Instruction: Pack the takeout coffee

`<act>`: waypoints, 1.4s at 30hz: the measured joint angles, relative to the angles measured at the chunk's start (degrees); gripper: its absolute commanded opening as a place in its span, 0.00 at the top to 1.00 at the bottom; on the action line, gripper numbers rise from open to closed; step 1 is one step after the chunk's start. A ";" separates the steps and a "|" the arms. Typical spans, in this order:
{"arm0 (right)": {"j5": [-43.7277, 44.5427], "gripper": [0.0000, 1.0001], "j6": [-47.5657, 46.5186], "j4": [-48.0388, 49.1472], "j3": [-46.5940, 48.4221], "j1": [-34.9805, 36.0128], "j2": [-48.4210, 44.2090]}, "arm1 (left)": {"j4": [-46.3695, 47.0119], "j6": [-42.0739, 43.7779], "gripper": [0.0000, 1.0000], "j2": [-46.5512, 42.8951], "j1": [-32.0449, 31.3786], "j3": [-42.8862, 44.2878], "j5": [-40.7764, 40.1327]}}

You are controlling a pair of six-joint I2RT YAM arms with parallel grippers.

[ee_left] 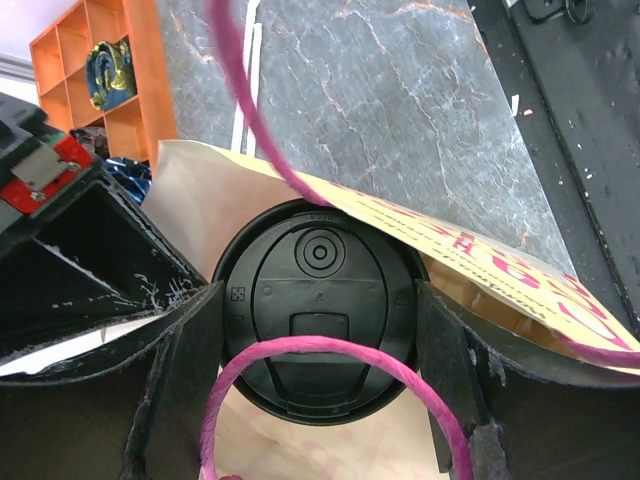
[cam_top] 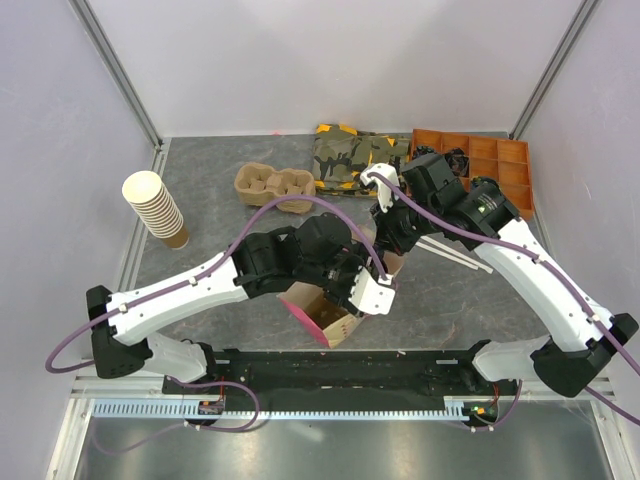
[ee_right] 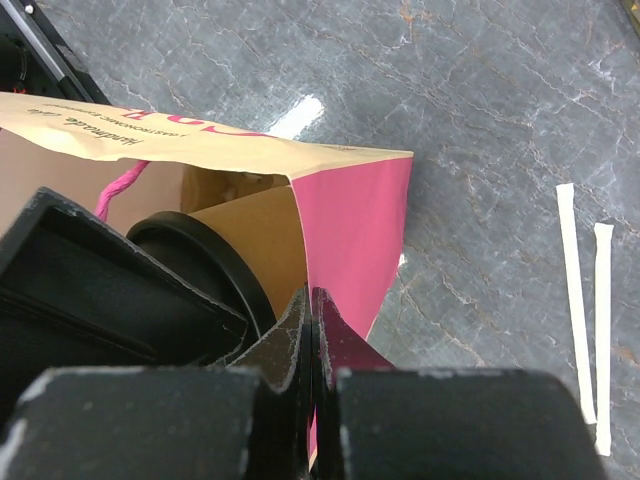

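The takeout coffee (ee_left: 318, 310) shows its round black lid, held in the mouth of an open kraft paper bag (ee_left: 480, 255) with pink sides and pink cord handles (ee_left: 300, 345). My left gripper (ee_left: 318, 365) reaches into the bag, and its fingers (ee_left: 190, 370) press on both sides of the lid. In the right wrist view the lid (ee_right: 215, 265) peeks out beside the bag's pink side panel (ee_right: 355, 230). My right gripper (ee_right: 315, 300) is shut on the rim of that panel. From above, the bag (cam_top: 325, 322) sits near the front edge under both grippers; the cup's body is hidden.
A tall stack of lidless paper cups (cam_top: 157, 207) stands at the left. A brown pulp carrier (cam_top: 273, 185), a camouflage pouch (cam_top: 350, 155) and an orange compartment tray (cam_top: 480, 160) lie at the back. Two wrapped straws (ee_right: 580, 300) lie right of the bag.
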 measured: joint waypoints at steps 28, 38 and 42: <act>1.09 1.00 -0.50 1.95 -1.81 0.04 -0.09 | -3.87 -2.62 0.57 -8.79 4.44 5.18 2.01; 1.29 1.00 -0.17 1.92 -1.90 0.04 -0.09 | -5.42 -3.26 0.57 -6.10 4.57 10.43 7.48; 1.27 1.00 -0.13 1.92 -1.92 0.04 -0.09 | -6.97 -3.08 0.58 -3.41 4.57 11.13 7.50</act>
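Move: The left hand grips the lidded coffee cup, partly inside the paper bag; the middle of the bag mouth lies about 4 cm to its left, 3 cm back and 2 cm below. The rim corner the right hand pinches is some 6 cm right and 6 cm ahead, while the spare cup carrier sits roughly 23 cm left, 23 cm ahead and 24 cm below. From the right hand, the bag mouth's middle is about 10 cm left and 9 cm back. Left hand lifts the gripped cup about 10 cm, fingers tipping up, then starts lowering; right keeps pinching the rim. ##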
